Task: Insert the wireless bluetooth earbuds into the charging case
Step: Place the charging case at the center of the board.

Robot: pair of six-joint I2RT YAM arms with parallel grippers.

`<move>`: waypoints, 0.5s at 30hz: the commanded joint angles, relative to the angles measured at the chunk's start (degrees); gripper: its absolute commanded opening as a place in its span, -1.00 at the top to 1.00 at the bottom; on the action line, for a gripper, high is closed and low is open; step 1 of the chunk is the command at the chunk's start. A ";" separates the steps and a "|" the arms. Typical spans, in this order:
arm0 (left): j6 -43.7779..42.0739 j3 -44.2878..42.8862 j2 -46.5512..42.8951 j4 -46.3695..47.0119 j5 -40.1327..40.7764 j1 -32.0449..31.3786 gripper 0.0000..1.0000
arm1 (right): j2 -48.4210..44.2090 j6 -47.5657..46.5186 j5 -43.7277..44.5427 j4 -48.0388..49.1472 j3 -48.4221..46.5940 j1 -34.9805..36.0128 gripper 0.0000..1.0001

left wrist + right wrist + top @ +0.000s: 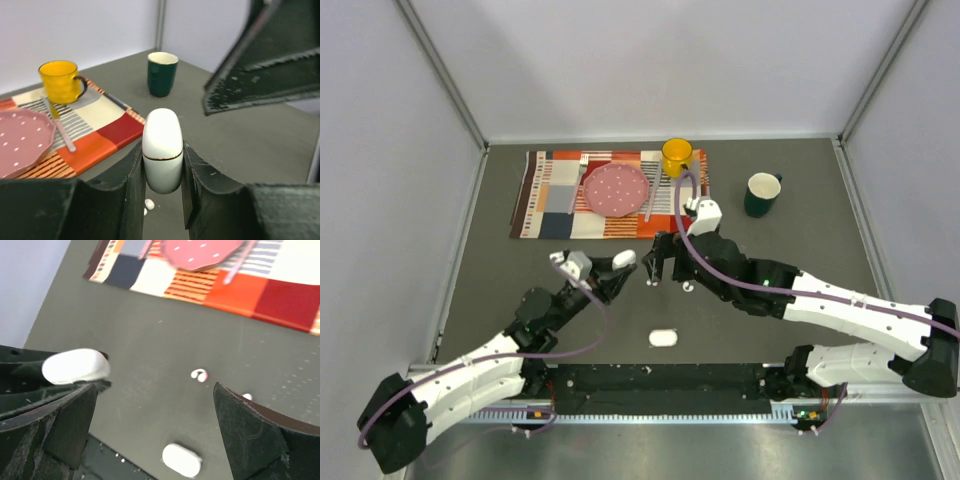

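Observation:
My left gripper [163,167] is shut on a small white charging case [162,145], held upright above the table with its lid closed along a thin gold seam. The top view shows this case [624,258] just left of my right gripper [661,264]. That right gripper [154,388] is open and holds nothing. Two tiny white earbuds [199,375] [247,396] lie on the dark table under it. In the top view they show as specks [654,284] [688,288]. A second white case [663,338] lies flat nearer the arm bases.
At the back lies a patchwork placemat [550,195] with a pink dotted plate [615,189], a yellow mug [677,156] and cutlery. A dark green mug [762,194] stands to the right of it. Grey walls enclose the table.

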State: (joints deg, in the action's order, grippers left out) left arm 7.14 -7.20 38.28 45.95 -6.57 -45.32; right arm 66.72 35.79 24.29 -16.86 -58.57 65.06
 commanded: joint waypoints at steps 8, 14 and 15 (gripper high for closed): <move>22.21 -13.79 18.22 -10.70 -7.99 13.68 1.00 | -9.58 7.54 12.97 -7.83 4.16 -5.20 -0.98; 31.86 -19.52 30.35 -14.05 -13.21 15.70 1.00 | -13.10 7.45 12.53 -8.54 6.88 -7.57 -0.98; 36.15 -18.82 31.32 -9.44 -13.29 15.79 1.00 | -13.45 7.36 12.53 -8.54 7.15 -8.27 -0.98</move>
State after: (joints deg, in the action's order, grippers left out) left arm 30.50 -23.42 65.93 31.22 -15.00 -30.37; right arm 55.57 42.57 35.70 -24.86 -52.34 58.81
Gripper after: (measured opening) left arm 0.336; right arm 0.988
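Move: The left hand already holds the charging case. The open middle of the board, short of the placemat, lies about 15 cm ahead of it, 6 cm right and 22 cm below. On the table, one loose earbud is some 10 cm ahead and 7 right, another 8 ahead and 15 right, with the spare white case 6 back and 9 right. From the empty right hand, that middle is about 15 cm ahead, 5 left and 24 below. Forward and then steeply down, the left hand carries the charging case some 8 cm out and 7 cm lower towards the middle of the board, tipping its fingers down by nearly 40 degrees and keeping its pinch. The right hand, already clear and wide open, swings right, away from the case, drifting slightly forward and turning clockwise. ##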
